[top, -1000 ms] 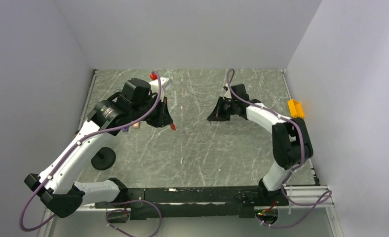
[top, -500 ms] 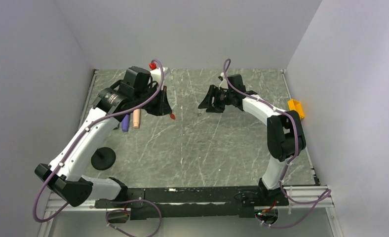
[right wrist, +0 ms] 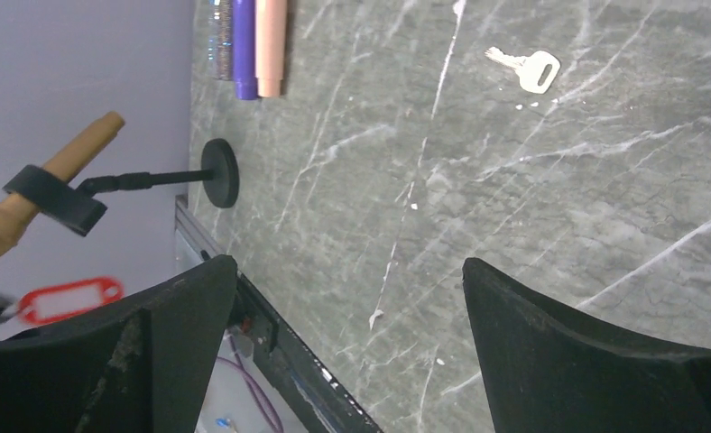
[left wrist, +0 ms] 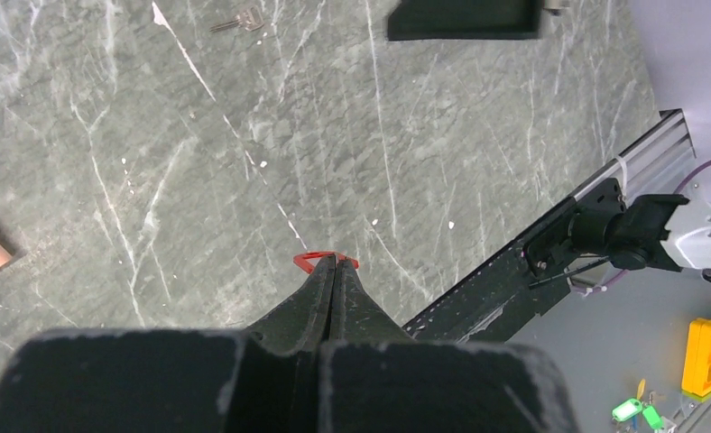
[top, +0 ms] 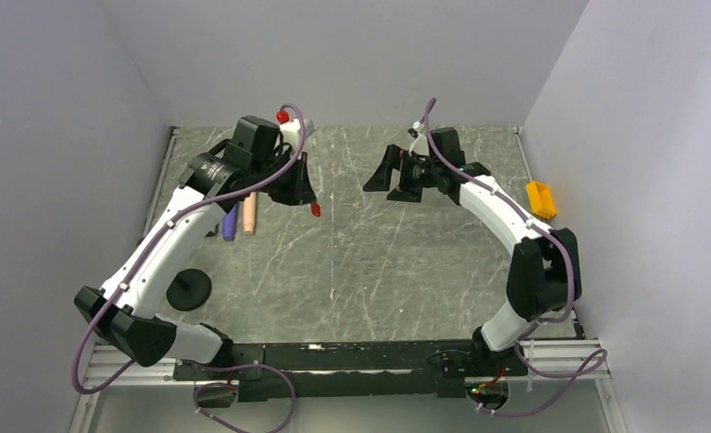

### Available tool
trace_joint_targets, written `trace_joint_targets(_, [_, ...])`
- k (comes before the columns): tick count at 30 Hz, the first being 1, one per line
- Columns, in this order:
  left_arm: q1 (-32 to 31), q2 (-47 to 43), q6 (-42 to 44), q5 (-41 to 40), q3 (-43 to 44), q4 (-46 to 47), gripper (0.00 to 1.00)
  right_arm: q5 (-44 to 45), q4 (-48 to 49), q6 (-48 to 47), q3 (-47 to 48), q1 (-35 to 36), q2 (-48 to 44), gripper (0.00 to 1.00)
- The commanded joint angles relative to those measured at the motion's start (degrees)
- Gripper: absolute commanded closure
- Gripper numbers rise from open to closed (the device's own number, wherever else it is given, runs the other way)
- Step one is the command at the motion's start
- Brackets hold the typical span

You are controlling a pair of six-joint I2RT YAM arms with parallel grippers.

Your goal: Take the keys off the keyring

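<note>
My left gripper (top: pixel 312 202) is shut on the keyring (top: pixel 316 210), a small red tag held off the table. In the left wrist view the red tag (left wrist: pixel 323 260) pokes out past the closed tips of that gripper (left wrist: pixel 336 263). The right wrist view shows the tag (right wrist: pixel 68 299) side-on at the far left. One silver key (right wrist: pixel 525 66) lies loose on the marble between the arms, also seen as a key (left wrist: pixel 239 21) and a tiny key (top: pixel 356 206). My right gripper (top: pixel 381 189) hangs open and empty above the table, its jaws wide apart (right wrist: pixel 345 266).
A purple marker (top: pixel 230 222) and a peach marker (top: pixel 249 213) lie under the left arm. A black round-based stand (top: pixel 188 290) sits front left. A yellow box (top: pixel 540 197) is at the right edge. The black rail (top: pixel 334 354) runs along the near edge.
The right gripper went from shut to wide open and drew back toward the far wall. The left arm shifted slightly back, still gripping the tag.
</note>
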Motion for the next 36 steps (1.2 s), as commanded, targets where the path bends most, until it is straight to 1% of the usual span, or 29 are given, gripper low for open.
trace_joint_targets(1, [1.1, 2.29, -0.02, -0.68, 1.95, 1.57, 1.0, 1.76, -3.16, -2.24, 0.13, -0.31, -5.67, 0.0])
trace_joint_targets(5, [1.27, 4.85, -0.84, -2.12, 0.0, 2.81, 1.0, 4.58, -6.02, -4.76, -1.37, -0.36, -9.67, 0.0])
trace_joint_targets(9, [1.44, 6.68, -2.0, -5.7, -2.62, 3.31, 1.0, 6.3, -8.49, -6.39, -2.98, -0.94, -12.93, 0.0])
trace_joint_targets(14, [1.59, 8.12, -0.75, -9.56, -6.82, 5.04, 1.0, 8.57, -11.12, -8.14, -5.74, -1.4, -16.68, 0.0])
trace_joint_targets(18, [1.77, 9.72, -0.74, -9.56, -9.41, 7.65, 1.0, 8.63, -11.79, -7.61, -8.1, -1.63, -18.92, 0.0])
trace_joint_targets(25, [2.05, 13.89, -0.73, -10.14, -8.69, 8.34, 1.0, 8.67, -11.19, -6.36, -9.88, -1.63, -21.04, 0.0])
trace_joint_targets(36, [4.19, 17.75, 1.51, -14.01, -8.29, 10.83, 1.0, 9.59, -11.85, -5.46, -11.23, -1.76, -23.65, 0.0])
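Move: The red key tag, already held in the left fingertips, goes down to bare table about 8 cm ahead of that hand, 3 cm left and 26 cm below. From the left hand, the removed key lies roughly 16 cm ahead, 10 cm right and 27 cm down; the peach tube some 19 cm ahead, 23 cm left. From the right hand the key is about 7 cm ahead, 5 cm left, 16 cm below, and the bare spot 2 cm back, 18 cm left. The red key tag is carried down about 15 cm towards the bare table by the left hand, which also works forward, leans slightly left and tips its still-shut fingers some 20 degrees steeper, slowing at the end. The right hand, already wide open and empty, lifts a little, then draws back and to its right, about 9 cm away from the key. ##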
